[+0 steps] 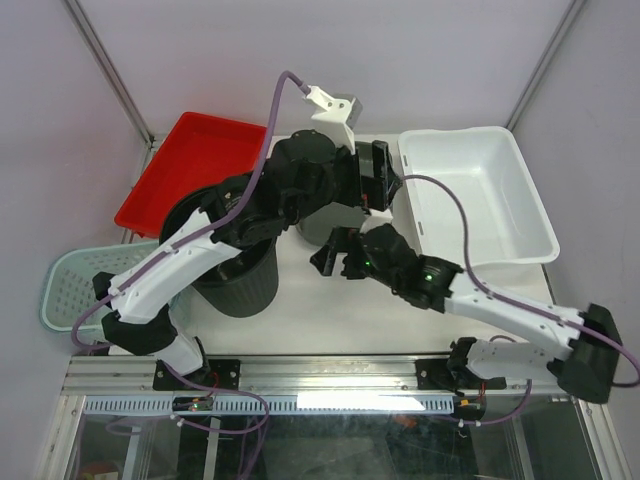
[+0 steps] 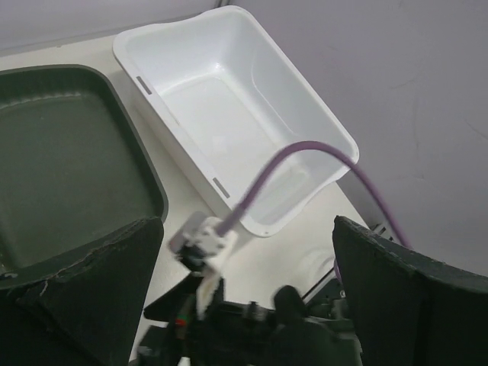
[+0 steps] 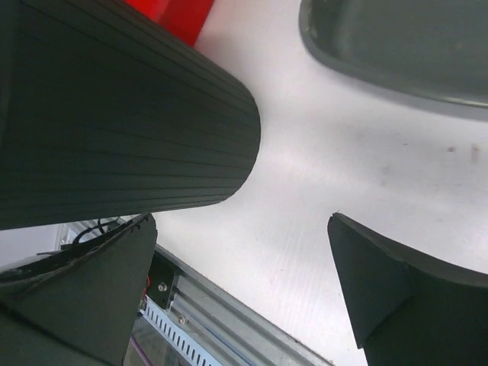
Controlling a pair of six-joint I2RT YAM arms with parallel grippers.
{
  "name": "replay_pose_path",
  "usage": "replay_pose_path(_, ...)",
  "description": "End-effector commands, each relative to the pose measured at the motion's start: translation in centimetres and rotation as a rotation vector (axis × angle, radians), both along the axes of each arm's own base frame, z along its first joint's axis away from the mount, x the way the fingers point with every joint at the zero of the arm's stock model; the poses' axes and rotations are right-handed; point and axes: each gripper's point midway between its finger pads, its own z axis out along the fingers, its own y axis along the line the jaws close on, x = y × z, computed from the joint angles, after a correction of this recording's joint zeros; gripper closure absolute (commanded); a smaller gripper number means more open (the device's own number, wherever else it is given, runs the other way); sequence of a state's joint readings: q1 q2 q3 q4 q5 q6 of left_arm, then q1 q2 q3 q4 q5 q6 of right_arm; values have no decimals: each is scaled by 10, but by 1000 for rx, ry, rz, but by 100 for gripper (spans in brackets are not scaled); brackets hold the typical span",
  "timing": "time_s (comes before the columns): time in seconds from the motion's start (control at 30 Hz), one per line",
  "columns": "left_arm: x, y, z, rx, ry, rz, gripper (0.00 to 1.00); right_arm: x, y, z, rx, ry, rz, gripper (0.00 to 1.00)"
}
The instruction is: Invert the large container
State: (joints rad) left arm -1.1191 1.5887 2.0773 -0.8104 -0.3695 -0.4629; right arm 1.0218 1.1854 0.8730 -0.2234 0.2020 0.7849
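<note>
The large white container (image 1: 480, 195) stands upright, open side up, at the table's right rear; the left wrist view looks down into the white container (image 2: 229, 114), which holds nothing. My left gripper (image 1: 385, 180) hovers open just left of its near-left rim, touching nothing. In its own view the left gripper (image 2: 244, 229) has wide jaws with the right arm and a purple cable below. My right gripper (image 1: 335, 255) is open over the table's middle, pointing left. Its own view shows the right gripper (image 3: 242, 221) with bare table between the fingers.
A dark ribbed bin (image 1: 245, 285) stands at front left, close to the right gripper's left finger (image 3: 91, 290). A grey-green container (image 2: 61, 168) sits mid-table under the left arm. A red tray (image 1: 190, 165) leans at back left, and a pale green basket (image 1: 70, 285) lies at far left.
</note>
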Motion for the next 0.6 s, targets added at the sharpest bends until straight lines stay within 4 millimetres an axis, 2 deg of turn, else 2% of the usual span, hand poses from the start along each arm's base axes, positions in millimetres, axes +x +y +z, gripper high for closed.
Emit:
replay_pose_path(0.0,8,-11,17,-46,-41,14,1,-1,-56,13,-36,-66,-147,1)
replay_pose_path(0.17,17,-20,5,-24,-31,40,1,-12,-137,11,-167,-98,-317,1)
replay_pose_path(0.27,19,-20,6,-39,-26,58,1,-12,-176,27,-222,-169,-402,1)
replay_pose_path(0.43,18,-15,15,-59,-39,62,1,3,-218,55,-400,-295,-502,1)
replay_pose_path(0.57,18,-6,18,-62,-44,89,1,31,-230,59,-523,-304,-508,1)
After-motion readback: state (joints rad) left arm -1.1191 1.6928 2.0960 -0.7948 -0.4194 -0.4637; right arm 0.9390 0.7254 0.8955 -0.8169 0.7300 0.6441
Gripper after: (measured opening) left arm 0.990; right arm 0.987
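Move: The large container stands about 27 cm to the right hand's left and 3 cm farther out, its middle some 5 cm lower; the light-green basket lies roughly 31 cm to the left of it and 3 cm nearer. From that hand the grey tray is 29 cm ahead and 4 cm right, the white tray 27 cm ahead and 42 cm right, both well below. From the left hand the container lies about 32 cm left, level ahead, 30 cm down. From the large container, which it isn't touching, the right hand swings away some 20 cm to the right across the bare table in front of the grey tray. It rises about 4 cm while the wrist rolls and turns clockwise, and the fingers stay wide open. High up, the empty left hand sinks about 3 cm, easing right and forward, also open. ##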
